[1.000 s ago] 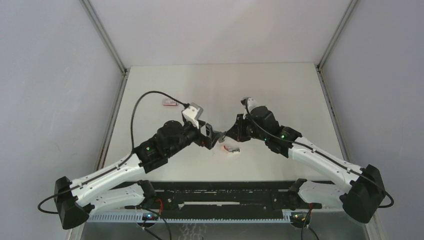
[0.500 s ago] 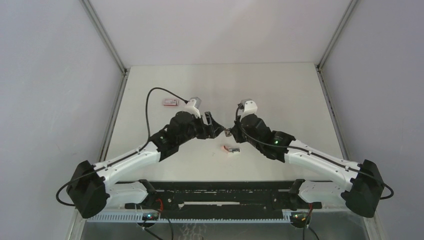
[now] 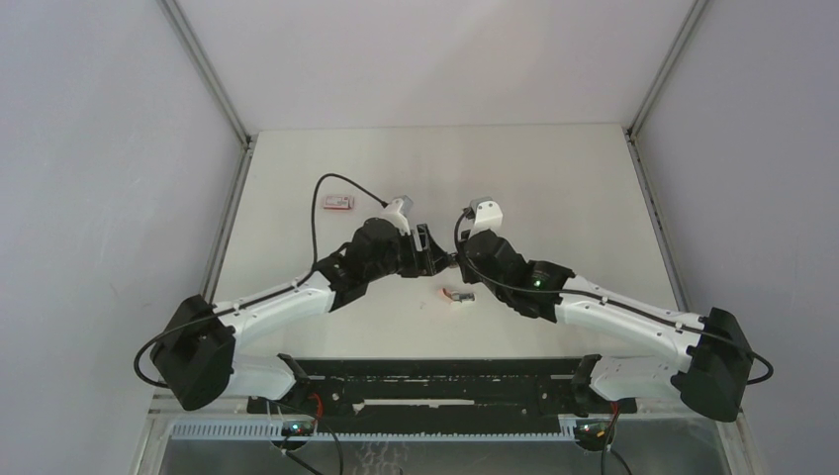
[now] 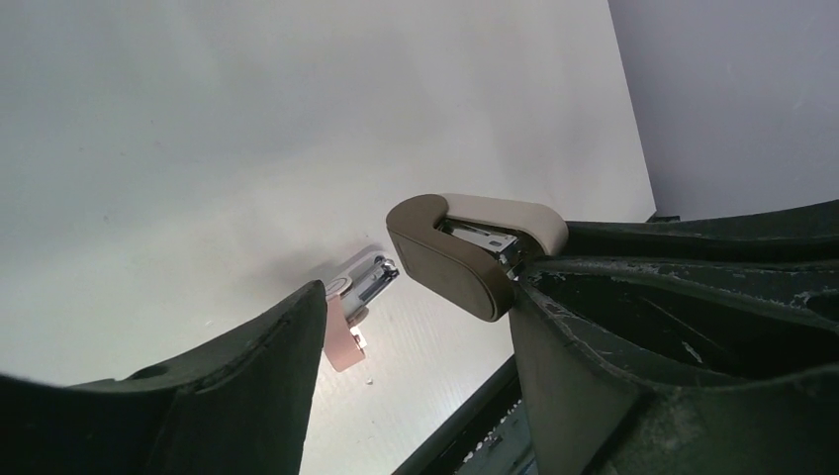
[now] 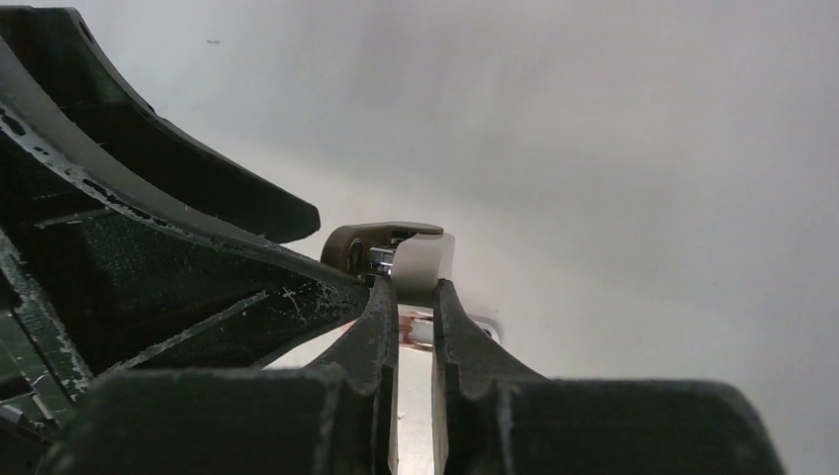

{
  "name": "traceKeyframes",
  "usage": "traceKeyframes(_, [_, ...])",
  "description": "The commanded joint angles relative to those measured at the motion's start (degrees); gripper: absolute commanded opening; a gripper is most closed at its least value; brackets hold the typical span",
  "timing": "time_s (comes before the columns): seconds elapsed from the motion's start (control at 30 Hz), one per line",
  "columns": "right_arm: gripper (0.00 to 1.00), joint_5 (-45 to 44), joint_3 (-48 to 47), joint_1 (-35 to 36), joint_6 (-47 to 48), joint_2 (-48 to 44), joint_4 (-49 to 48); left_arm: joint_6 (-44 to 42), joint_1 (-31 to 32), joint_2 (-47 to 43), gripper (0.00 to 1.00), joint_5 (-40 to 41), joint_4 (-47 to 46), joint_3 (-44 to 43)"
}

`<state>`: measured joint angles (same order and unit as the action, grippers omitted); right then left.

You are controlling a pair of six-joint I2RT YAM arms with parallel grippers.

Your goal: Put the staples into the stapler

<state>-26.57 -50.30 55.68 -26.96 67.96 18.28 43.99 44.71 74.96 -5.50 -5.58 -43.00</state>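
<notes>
The stapler [image 3: 458, 295], pale pink and white, lies on the table near the front; in the left wrist view the stapler [image 4: 353, 302] shows below the jaws, part hidden by one finger. The staples' white box [image 3: 338, 203] with red print lies at the far left; no loose strips show. Above the table, my right gripper [image 3: 462, 257] [image 5: 416, 292] is shut on the pale end of a dark grey-brown tool [image 4: 465, 252] [image 5: 368, 243]. My left gripper [image 3: 427, 255] [image 4: 420, 309] faces it, open, its jaws either side of the tool's rounded end, with a gap on one side.
The black frame rail [image 3: 435, 381] runs along the table's near edge. Grey walls [image 3: 109, 198] close in the left and right sides. The left arm's cable [image 3: 326, 193] loops above the table near the box.
Both arms have kept their grippers close together above the stapler. My left jaws have narrowed around the tool. The stapler and the box have not moved.
</notes>
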Motion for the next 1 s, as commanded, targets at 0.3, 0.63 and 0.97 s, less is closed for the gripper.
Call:
traceKeyframes(0.3, [0.0,-5.69,-2.69,3.32,3.08,0.33,-3.21,2.09,0.03,1.63,0.42,-1.47,-4.17,-4.08])
traceKeyframes(0.63, [0.0,-8.32,-2.75,2.87,2.35,-0.06,-1.77,2.86,-0.05,1.31,0.01,0.08,-3.72,-4.22])
traceKeyframes(0.97, [0.0,-5.59,-2.18,-0.2,0.69,-2.05,-0.2,2.43,-0.55,0.91,0.0,0.96,-3.21,-3.79])
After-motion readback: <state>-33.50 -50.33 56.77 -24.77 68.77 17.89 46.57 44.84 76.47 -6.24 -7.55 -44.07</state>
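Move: The brown stapler, gaping open with its pale half in the right fingers, has its middle about 3 cm to the right of the left hand, 1 cm ahead and level in height; from the right hand it is 2 cm to the left, level otherwise. Below on the table, the pink stapler lies some 3 cm right, 1 cm back and 13 cm down from the left hand. Left fingers pinch the brown stapler's dark half, hand easing about 1 cm right and up; right keeps hold. ##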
